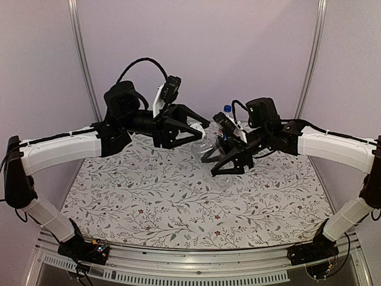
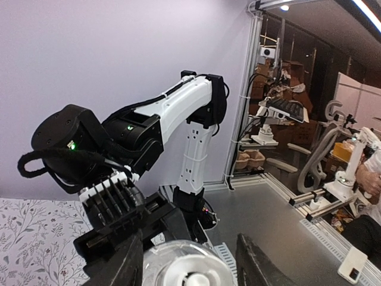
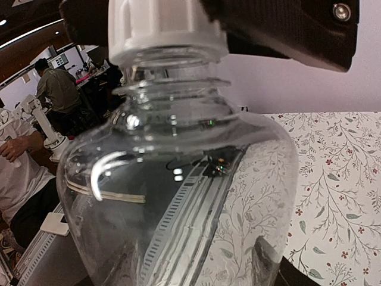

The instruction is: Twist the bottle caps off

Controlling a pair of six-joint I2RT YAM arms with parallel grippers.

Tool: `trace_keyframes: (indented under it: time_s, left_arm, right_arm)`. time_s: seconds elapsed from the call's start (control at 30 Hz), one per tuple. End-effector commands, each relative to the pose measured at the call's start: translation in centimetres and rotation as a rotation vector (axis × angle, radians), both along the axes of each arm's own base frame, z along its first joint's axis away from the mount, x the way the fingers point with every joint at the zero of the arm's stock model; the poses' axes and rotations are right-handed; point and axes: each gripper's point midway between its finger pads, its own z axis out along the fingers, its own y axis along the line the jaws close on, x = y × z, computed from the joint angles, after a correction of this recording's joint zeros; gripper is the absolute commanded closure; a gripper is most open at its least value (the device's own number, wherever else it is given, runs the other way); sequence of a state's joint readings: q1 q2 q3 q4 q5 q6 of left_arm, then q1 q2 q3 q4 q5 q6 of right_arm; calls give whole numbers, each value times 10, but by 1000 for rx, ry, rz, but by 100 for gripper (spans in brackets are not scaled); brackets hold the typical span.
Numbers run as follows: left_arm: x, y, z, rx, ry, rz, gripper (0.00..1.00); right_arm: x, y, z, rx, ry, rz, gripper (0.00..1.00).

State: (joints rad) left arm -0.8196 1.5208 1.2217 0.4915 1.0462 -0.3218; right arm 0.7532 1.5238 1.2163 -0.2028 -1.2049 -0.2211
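A plain clear bottle [image 1: 222, 178] hangs tilted above the table between both arms. My right gripper [image 1: 227, 163] is shut on its body; one of its fingers [image 3: 272, 263] shows through the plastic of the bottle [image 3: 178, 179]. The white bottle cap [image 3: 166, 30] points at my left gripper [image 1: 200, 132], whose black fingers sit on both sides of it, closing on it. In the left wrist view the cap [image 2: 198, 280] faces the camera between the fingers [image 2: 122, 262]. A second bottle with a blue cap [image 1: 227, 109] stands behind the right gripper, mostly hidden.
The floral table mat [image 1: 178, 202] covers the table under both arms. White walls with metal corner posts [image 1: 80, 53] close off the back. The right arm's base [image 2: 193, 155] stands near the table's front rail.
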Motion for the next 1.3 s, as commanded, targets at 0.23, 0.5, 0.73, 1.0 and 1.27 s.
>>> trace_keyframes:
  time_s: [0.23, 0.5, 0.73, 1.0, 1.27]
  left_arm:
    - [-2, -3, -4, 7, -3, -8, 71]
    - [20, 3, -4, 15, 38, 182, 93]
    - [72, 19, 2, 29, 213, 642, 99]
    - [98, 14, -8, 120, 368, 928, 99]
    - [98, 5, -11, 126, 407, 926, 87]
  right_arm:
    - [7, 4, 3, -2, -19, -31, 39]
    - [47, 3, 3, -65, -123, -301, 41]
    - [81, -7, 14, -67, -200, -543, 41]
    - [100, -10, 19, -65, -231, -654, 42]
    - [97, -11, 20, -44, -223, -650, 42]
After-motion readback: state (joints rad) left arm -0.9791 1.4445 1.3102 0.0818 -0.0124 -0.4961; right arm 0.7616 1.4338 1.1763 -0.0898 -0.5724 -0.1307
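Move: The left fingers straddle the clear bottle's white cap, which sits practically at their hand point; the bottle's body is about 10 cm lower and 4 cm to the right, level fore and aft. From the right hand, which already grips that body, the cap is some 10 cm up, 4 cm left and 1 cm ahead. The Pepsi bottle stands roughly 32 cm ahead of the left hand, 12 cm right and 28 cm lower. The left fingers close on the cap's sides and pinch it; then, still clamped, the left hand swings forward about 9 cm, turning counter-clockwise some 50 degrees and dipping its tips. The right hand keeps its hold on the bottle and goes forward alongside, about 9 cm, turning clockwise roughly 35 degrees against the left. ##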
